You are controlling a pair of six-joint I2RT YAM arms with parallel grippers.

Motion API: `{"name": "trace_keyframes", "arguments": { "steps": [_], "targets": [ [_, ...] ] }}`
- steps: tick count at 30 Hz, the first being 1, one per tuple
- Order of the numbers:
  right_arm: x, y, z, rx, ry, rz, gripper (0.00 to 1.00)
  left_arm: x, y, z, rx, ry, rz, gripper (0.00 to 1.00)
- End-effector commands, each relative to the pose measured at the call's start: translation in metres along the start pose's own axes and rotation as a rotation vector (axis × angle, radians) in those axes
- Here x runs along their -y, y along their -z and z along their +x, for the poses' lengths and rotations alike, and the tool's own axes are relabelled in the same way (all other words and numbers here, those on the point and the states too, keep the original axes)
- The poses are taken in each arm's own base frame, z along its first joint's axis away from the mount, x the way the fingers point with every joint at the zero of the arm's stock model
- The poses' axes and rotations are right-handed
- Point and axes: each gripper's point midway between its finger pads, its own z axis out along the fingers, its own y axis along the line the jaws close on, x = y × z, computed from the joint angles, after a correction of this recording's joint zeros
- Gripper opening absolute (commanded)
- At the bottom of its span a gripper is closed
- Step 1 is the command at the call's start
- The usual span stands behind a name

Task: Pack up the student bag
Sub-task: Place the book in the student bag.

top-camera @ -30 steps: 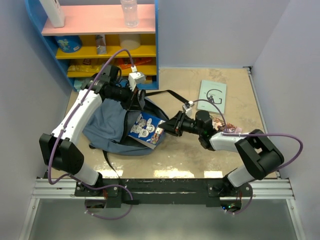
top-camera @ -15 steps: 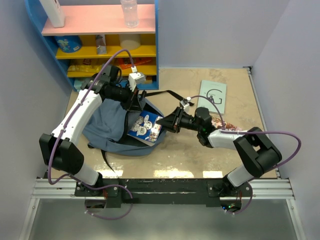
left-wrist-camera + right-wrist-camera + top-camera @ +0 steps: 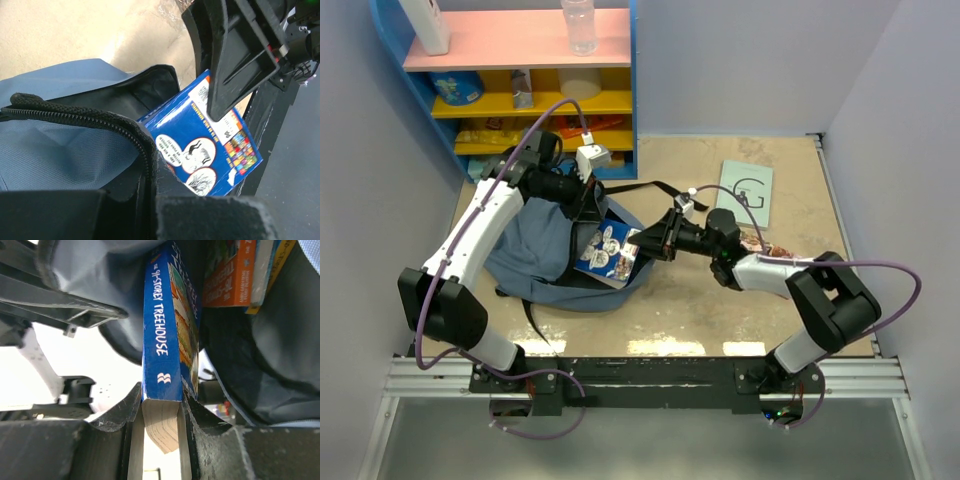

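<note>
The student bag [image 3: 545, 255], slate-blue with a black zipper, lies on the table's left half with its mouth facing right. My left gripper [image 3: 588, 203] is shut on the bag's zipper rim [image 3: 145, 165] and holds the mouth up. A blue paperback book [image 3: 612, 250] sticks halfway into the opening. My right gripper [image 3: 645, 243] is shut on the book's outer end. In the right wrist view the book [image 3: 160, 340] runs spine-up from between my fingers [image 3: 125, 415] into the bag. Other books [image 3: 230, 275] stand inside against the dark lining.
A blue shelf unit [image 3: 520, 80] with a bottle [image 3: 578, 25] and small goods stands at the back left. A teal booklet [image 3: 744, 192] lies at the back right. A colourful flat item [image 3: 760, 245] lies partly under the right arm. Walls close in on both sides.
My right gripper has moved left and slightly back with the blue book, pushing it deeper into the bag's mouth. The left arm has stayed in place.
</note>
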Motion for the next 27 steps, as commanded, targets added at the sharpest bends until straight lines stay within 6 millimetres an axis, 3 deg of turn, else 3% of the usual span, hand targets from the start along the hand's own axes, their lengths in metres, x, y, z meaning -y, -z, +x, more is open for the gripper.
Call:
{"name": "trace_keyframes", "arguments": {
  "steps": [1,2,6,8,9,11,12,14,16,17,18,21,22,23,25,26,27],
  "targets": [
    [-0.048,-0.025,0.008,-0.011,0.207,-0.153,0.0,0.017,0.009,-0.019,0.057,-0.041,0.034,0.0],
    [-0.035,-0.033,0.003,0.003,0.199,-0.13,0.0,0.019,0.009,-0.02,0.059,-0.045,0.038,0.0],
    [-0.013,-0.064,-0.011,0.111,0.176,-0.094,0.0,0.025,0.008,-0.027,0.07,-0.053,0.054,0.0],
    [-0.027,-0.075,-0.023,0.199,0.165,-0.165,0.0,0.029,0.005,-0.028,0.069,-0.058,0.062,0.0],
    [-0.017,-0.084,-0.022,0.213,0.145,-0.16,0.0,0.029,0.005,-0.029,0.072,-0.061,0.063,0.0],
    [-0.03,-0.093,-0.032,0.298,0.117,-0.231,0.0,0.031,0.004,-0.029,0.07,-0.062,0.067,0.0],
    [-0.022,-0.101,-0.027,0.301,0.101,-0.226,0.0,0.03,0.004,-0.029,0.069,-0.06,0.065,0.0],
    [-0.031,-0.102,-0.037,0.395,0.073,-0.273,0.0,0.029,0.003,-0.028,0.065,-0.068,0.062,0.0],
    [-0.033,-0.105,-0.034,0.443,0.06,-0.257,0.0,0.03,0.004,-0.026,0.061,-0.07,0.063,0.0],
    [-0.022,-0.106,-0.043,0.507,0.05,-0.191,0.0,0.029,0.004,-0.026,0.061,-0.072,0.061,0.0],
    [-0.021,-0.109,-0.04,0.526,0.048,-0.159,0.0,0.03,0.005,-0.026,0.063,-0.072,0.062,0.0],
    [-0.02,-0.123,-0.031,0.557,0.088,-0.063,0.0,0.031,0.005,-0.024,0.064,-0.076,0.064,0.0],
    [-0.029,-0.132,-0.03,0.556,0.104,-0.06,0.0,0.031,0.005,-0.024,0.066,-0.077,0.064,0.0],
    [-0.011,-0.138,-0.026,0.554,0.103,0.016,0.0,0.032,0.004,-0.023,0.064,-0.073,0.067,0.0],
    [-0.011,-0.155,-0.013,0.534,0.106,0.027,0.12,0.032,0.004,-0.024,0.07,-0.072,0.071,0.0],
    [0.013,-0.163,-0.01,0.52,0.106,0.075,0.2,0.033,0.004,-0.024,0.071,-0.07,0.077,0.0],
    [0.019,-0.17,-0.007,0.504,0.106,0.08,0.37,0.034,0.004,-0.024,0.071,-0.071,0.078,0.0]
  ]
}}
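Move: The right hand already holds the blue book by its end; the book's middle is about 6 cm left, 2 cm back and 2 cm below. It is bound for the books in the bag, roughly 14 cm left, 7 cm ahead and 11 cm below. The flap edge is some 10 cm left and 5 cm ahead, near hand height. From the left hand, those books lie about 4 cm left, 2 cm ahead and 11 cm below. Leftward and downward into the bag, the right hand drives the blue book under the raised flap, dipping about 7 cm, then keeps on left while easing slightly up and turning clockwise some 25 degrees. It goes roughly 14 cm left and a little forward in all, still pinching the book. The left hand keeps the flap edge pinched and open, shifting barely a centimetre. ##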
